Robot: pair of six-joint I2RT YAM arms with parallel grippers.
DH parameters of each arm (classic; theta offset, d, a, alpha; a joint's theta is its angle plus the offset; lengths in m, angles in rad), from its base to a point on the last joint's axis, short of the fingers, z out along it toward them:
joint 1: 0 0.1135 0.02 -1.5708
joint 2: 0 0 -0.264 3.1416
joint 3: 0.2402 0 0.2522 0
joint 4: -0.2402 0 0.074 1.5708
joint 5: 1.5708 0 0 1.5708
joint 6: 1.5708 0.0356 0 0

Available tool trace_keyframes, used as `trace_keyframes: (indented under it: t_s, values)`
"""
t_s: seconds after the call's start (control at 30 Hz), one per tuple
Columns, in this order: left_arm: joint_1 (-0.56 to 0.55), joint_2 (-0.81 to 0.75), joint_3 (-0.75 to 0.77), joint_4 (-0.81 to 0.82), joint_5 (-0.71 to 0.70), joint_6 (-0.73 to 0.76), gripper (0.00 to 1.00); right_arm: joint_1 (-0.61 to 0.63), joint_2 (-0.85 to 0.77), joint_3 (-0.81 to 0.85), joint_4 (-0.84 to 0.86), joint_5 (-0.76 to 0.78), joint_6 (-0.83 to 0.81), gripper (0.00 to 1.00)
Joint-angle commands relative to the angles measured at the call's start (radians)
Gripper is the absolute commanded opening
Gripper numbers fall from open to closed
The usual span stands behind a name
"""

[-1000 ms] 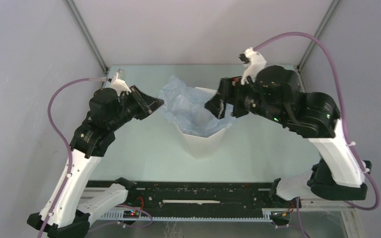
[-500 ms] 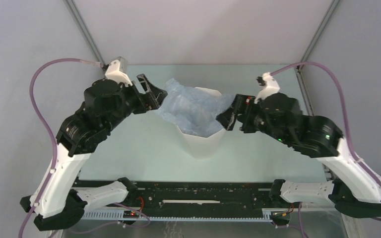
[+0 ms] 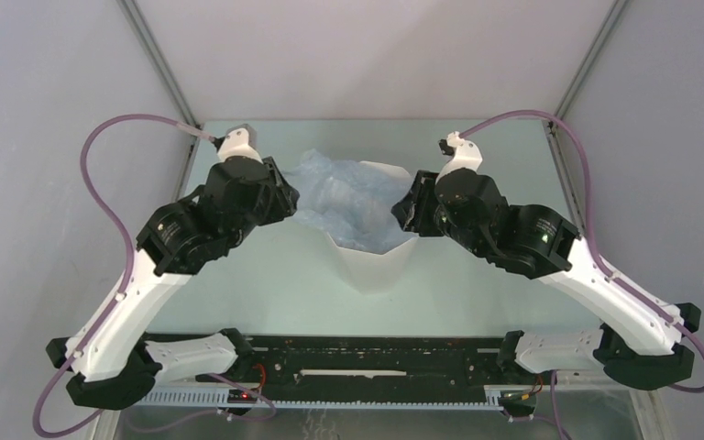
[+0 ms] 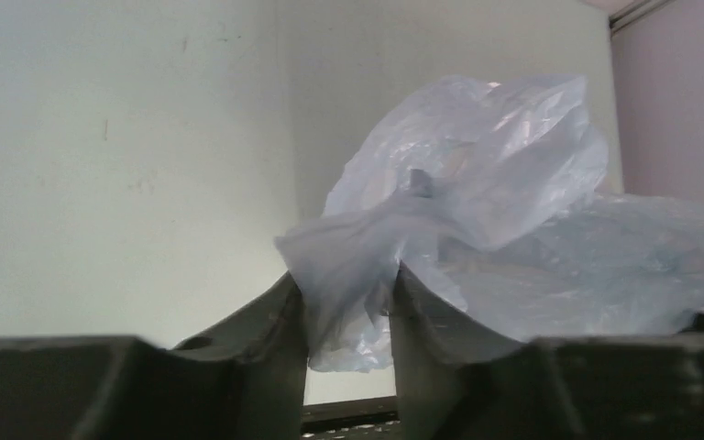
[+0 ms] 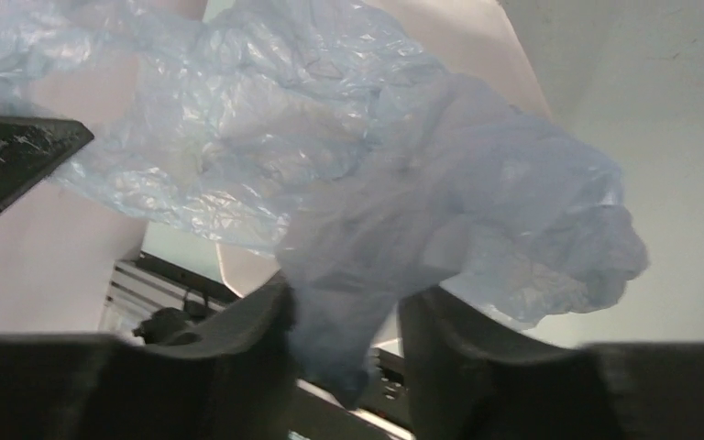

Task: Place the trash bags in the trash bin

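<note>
The white faceted trash bin (image 3: 374, 266) stands mid-table. The pale-blue trash bag (image 3: 348, 200) lies crumpled over its mouth and spills past the rim on the left. My left gripper (image 3: 286, 194) is at the bag's left edge. In the left wrist view a bunch of the film (image 4: 477, 174) sits between its part-closed jaws (image 4: 346, 289), with a gap still showing below. My right gripper (image 3: 403, 213) is at the bin's right rim. A fold of the bag (image 5: 330, 156) hangs between its jaws (image 5: 344, 302), with light showing beside it.
Grey enclosure walls with metal corner posts (image 3: 156, 60) close in the pale green table (image 3: 266, 275) on three sides. A black rail (image 3: 367, 357) runs along the near edge between the arm bases. Purple cables (image 3: 110, 174) loop above both arms.
The right gripper has come down at the bin. The left jaws opened, then narrowed around the bag's left edge. The right jaws narrowed around a fold on the right.
</note>
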Motion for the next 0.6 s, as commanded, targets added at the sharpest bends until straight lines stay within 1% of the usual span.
trace_keyframes:
  t_s: [0.0, 0.03, 0.07, 0.1, 0.13, 0.17, 0.23, 0.3, 0.37, 0.43, 0.57]
  values:
    - [0.035, 0.012, 0.013, 0.065, 0.079, -0.025, 0.23, -0.022, -0.003, 0.01, 0.076, -0.047, -0.044, 0.3]
    - [0.053, 0.015, 0.025, 0.058, 0.103, -0.029, 0.11, -0.043, -0.007, 0.026, 0.07, -0.103, -0.049, 0.12]
    - [0.074, 0.013, 0.035, 0.056, 0.133, -0.03, 0.02, -0.074, -0.012, 0.048, 0.053, -0.171, -0.042, 0.01]
    - [0.094, 0.007, 0.044, 0.057, 0.169, -0.032, 0.01, -0.119, -0.024, 0.066, 0.044, -0.268, -0.031, 0.0]
    - [0.12, 0.003, 0.055, 0.054, 0.206, -0.03, 0.0, -0.193, -0.039, 0.075, 0.042, -0.384, -0.024, 0.0]
    - [0.148, 0.0, 0.068, 0.046, 0.253, -0.034, 0.0, -0.255, -0.057, 0.078, 0.041, -0.53, -0.007, 0.0]
    - [0.196, -0.006, 0.077, 0.027, 0.329, -0.05, 0.0, -0.369, -0.089, 0.061, 0.034, -0.763, 0.038, 0.0]
    - [0.222, -0.026, 0.05, 0.032, 0.393, -0.073, 0.0, -0.457, -0.126, 0.021, 0.014, -0.929, 0.068, 0.0]
    - [0.244, -0.05, 0.021, 0.043, 0.445, -0.096, 0.0, -0.535, -0.166, -0.021, -0.02, -1.044, 0.064, 0.0]
    - [0.27, -0.069, 0.018, 0.03, 0.462, -0.104, 0.0, -0.616, -0.197, -0.04, -0.088, -1.115, 0.016, 0.0]
    - [0.288, -0.091, 0.0, -0.006, 0.455, -0.094, 0.0, -0.751, -0.24, -0.097, -0.204, -1.18, -0.084, 0.0]
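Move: A fold of the trash bag already lies between each hand's part-open fingers, right at the hand point. The trash bin's mouth, under the bag, is about 10 cm to the left hand's right and 1 cm back, and some 5 cm to the right hand's left and 2 cm ahead, roughly 7 cm below both. Both hands pinch the bag; the right pulls about 6 cm right, back and up; the left rises slightly. ##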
